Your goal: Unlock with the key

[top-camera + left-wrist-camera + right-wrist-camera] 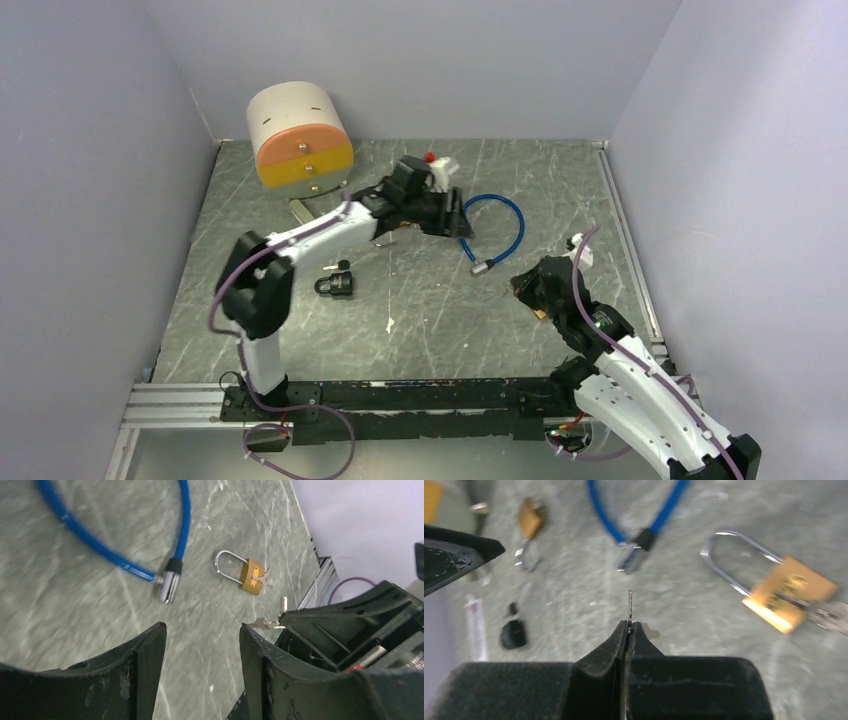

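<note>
My right gripper (630, 626) is shut on a thin silver key (630, 604), whose blade sticks out past the fingertips, edge on. A brass padlock (781, 592) with a steel shackle lies on the table to its right, with another key in its bottom. The left wrist view shows the same padlock (248, 573) flat on the table and the held key (264, 624) beside my right gripper (282, 622). My left gripper (200, 640) hangs open above bare table, nothing between its fingers. From above, the left gripper (455, 212) is mid-table and the right gripper (527, 285) to its right.
A blue cable lock (497, 226) loops between the arms, its metal end (169, 582) near the brass padlock. A black padlock (335, 285) lies left of centre. A second brass padlock (529, 520) lies farther off. A round drawer unit (300, 135) stands at the back left.
</note>
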### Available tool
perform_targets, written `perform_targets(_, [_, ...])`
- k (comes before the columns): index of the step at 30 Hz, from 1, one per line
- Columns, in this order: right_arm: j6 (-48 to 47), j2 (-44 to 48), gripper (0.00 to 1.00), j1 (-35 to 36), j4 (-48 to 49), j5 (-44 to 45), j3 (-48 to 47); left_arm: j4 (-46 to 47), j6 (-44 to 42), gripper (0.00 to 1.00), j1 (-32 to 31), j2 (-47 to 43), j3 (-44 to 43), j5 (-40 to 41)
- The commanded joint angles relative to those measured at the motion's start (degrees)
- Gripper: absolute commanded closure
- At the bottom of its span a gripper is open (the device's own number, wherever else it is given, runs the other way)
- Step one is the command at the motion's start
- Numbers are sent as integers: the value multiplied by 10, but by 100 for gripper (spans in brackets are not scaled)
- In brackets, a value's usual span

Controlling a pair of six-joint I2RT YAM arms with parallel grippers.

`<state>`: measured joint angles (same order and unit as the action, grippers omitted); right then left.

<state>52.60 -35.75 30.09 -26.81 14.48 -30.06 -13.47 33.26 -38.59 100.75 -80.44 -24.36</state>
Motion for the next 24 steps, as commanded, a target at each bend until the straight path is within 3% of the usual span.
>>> perform_targets(1, [90,8,100,-2,-171,146,-40,22,-53,41,-53,105,-108,14])
perform_targets(7, [148,25,100,-3,-261,176,-58,-12,-94,42,-108,249,-243,80])
perform_targets(15, [138,56,100,-4,-263,147,-57,-102,-147,45,-156,395,-404,212])
perform_targets(24, [144,74,100,-4,-278,144,-55,-140,-186,66,-178,452,-451,300])
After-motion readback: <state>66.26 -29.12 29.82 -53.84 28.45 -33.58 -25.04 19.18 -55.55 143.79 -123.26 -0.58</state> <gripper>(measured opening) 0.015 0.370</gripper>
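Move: The blue cable's near right stretch, just past its black collar, lies about 16 cm to the left hand's right, 3 cm ahead and 18 cm below. The silver lock barrel lies roughly 10 cm to that hand's right and 1 cm back; the brass padlock with keys about 23 cm right and 10 cm back, both on the table. From the right hand, that cable stretch is some 13 cm ahead, 1 cm left and 13 cm below. Bring the left gripper right and down together, about 15 cm each way, past the silver barrel to the blue cable, tipping its fingers some 25 degrees steeper and easing them partly closed around the cable. Meanwhile draw the right hand off to its right and back, sinking slightly and turning clockwise, with the key still pinched. ##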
